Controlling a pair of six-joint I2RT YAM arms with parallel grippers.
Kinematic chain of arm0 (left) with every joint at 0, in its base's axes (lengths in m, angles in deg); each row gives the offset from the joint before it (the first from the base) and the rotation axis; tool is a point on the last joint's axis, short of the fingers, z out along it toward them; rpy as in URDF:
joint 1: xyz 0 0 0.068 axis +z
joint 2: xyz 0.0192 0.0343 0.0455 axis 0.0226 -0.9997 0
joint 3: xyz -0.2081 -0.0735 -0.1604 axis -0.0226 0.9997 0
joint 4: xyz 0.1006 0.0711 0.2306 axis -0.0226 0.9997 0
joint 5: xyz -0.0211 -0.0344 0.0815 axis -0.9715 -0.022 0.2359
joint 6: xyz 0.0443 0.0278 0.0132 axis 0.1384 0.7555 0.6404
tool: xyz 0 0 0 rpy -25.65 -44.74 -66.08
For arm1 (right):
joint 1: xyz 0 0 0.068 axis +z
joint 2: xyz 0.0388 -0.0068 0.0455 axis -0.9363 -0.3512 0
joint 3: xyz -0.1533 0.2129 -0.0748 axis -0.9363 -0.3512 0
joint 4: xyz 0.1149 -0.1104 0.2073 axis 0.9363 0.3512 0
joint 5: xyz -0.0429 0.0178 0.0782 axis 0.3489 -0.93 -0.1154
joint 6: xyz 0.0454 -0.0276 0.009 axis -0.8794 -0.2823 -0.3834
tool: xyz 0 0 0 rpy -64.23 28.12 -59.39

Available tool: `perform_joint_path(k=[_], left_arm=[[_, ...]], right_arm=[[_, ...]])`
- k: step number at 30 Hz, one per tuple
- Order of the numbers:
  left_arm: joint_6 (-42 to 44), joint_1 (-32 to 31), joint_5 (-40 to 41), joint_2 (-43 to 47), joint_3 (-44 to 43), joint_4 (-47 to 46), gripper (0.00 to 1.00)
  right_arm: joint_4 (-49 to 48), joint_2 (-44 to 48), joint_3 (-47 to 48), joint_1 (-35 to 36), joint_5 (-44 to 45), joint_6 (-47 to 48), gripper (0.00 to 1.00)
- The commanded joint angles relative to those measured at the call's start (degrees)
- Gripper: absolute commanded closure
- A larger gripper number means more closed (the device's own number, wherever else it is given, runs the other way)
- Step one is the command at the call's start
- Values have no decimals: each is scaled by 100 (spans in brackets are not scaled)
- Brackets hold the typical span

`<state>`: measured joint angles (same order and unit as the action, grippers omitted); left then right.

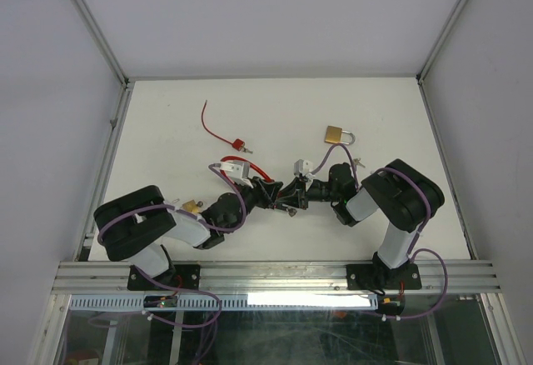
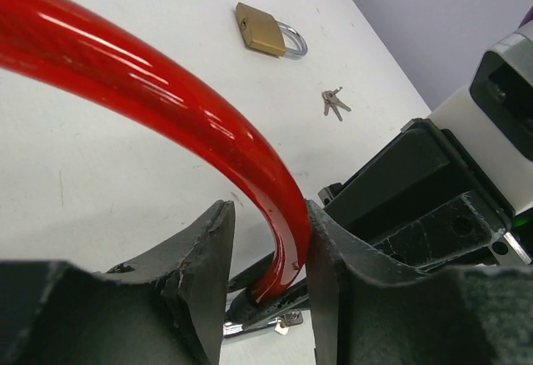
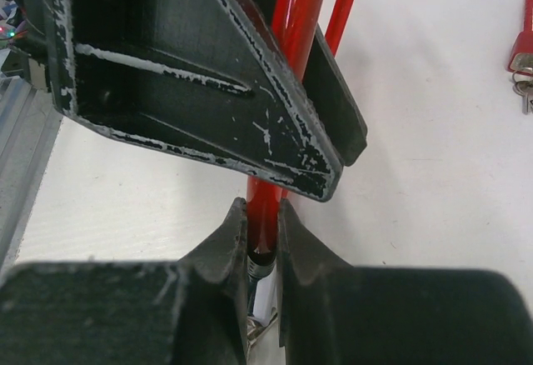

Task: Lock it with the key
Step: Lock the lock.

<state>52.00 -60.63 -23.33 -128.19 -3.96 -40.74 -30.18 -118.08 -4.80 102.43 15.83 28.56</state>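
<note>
A thick red cable [image 2: 158, 82] arcs down between the fingers of my left gripper [image 2: 268, 208]. It touches the right finger [image 2: 321, 240], and a gap shows on the left side. My right gripper [image 3: 262, 207] is shut on the cable's lower end [image 3: 265, 215], just above its metal ferrule. Both grippers meet mid-table, left gripper [image 1: 271, 190] facing right gripper [image 1: 298, 195]. A brass padlock [image 1: 336, 135] lies behind them, with a small bunch of keys [image 1: 359, 163] beside it. The padlock [image 2: 260, 29] and the keys [image 2: 333, 102] also show in the left wrist view.
A thin red cable [image 1: 208, 120] with a red lock head [image 1: 238, 143] lies at the back left. The same head [image 3: 522, 48] shows at the right edge of the right wrist view. The aluminium frame rail [image 1: 275, 275] runs along the near edge.
</note>
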Motion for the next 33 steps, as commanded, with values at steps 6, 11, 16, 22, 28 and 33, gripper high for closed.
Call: perform_joint_path(k=[6,11,16,22,28,33], left_arm=[[181,-52,-172,-198,-86,-197,93],[410,-48,-297,-206,124,-455,100],[667,-54,-348,-262,384,-833,100],[841,-50,-350,-346,511,-1035,100],[859,-52,-382,-412,562,-1186,100],[868,-52,-392,-401,571,-1181,100]], right_arm=[[284,26,10,55,68,304,100],[360,134,-4,53,29,391,91],[470,315,-58,50,-29,547,70],[1057,675,11,34,-130,889,54],[2300,1407,126,-163,-595,1893,47],[3938,2171,401,-518,-889,2731,47]])
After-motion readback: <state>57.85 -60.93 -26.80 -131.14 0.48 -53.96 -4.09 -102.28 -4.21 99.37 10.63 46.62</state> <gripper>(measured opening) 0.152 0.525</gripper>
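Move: The left hand's half-open fingers straddle the red cable, whose near stretch lies practically at the hand point. The cable's metal end, with key, lies about 6 cm back, 4 cm right and 6 cm below that hand; the red padlock about 13 cm ahead, 9 cm left and 8 cm below. The right hand still grips the cable between its pads, with the metal end about 3 cm back, 2 cm left and 4 cm below it. Left fingers pinch the red cable, then the right let go, drawing off about 2 cm right and up. ##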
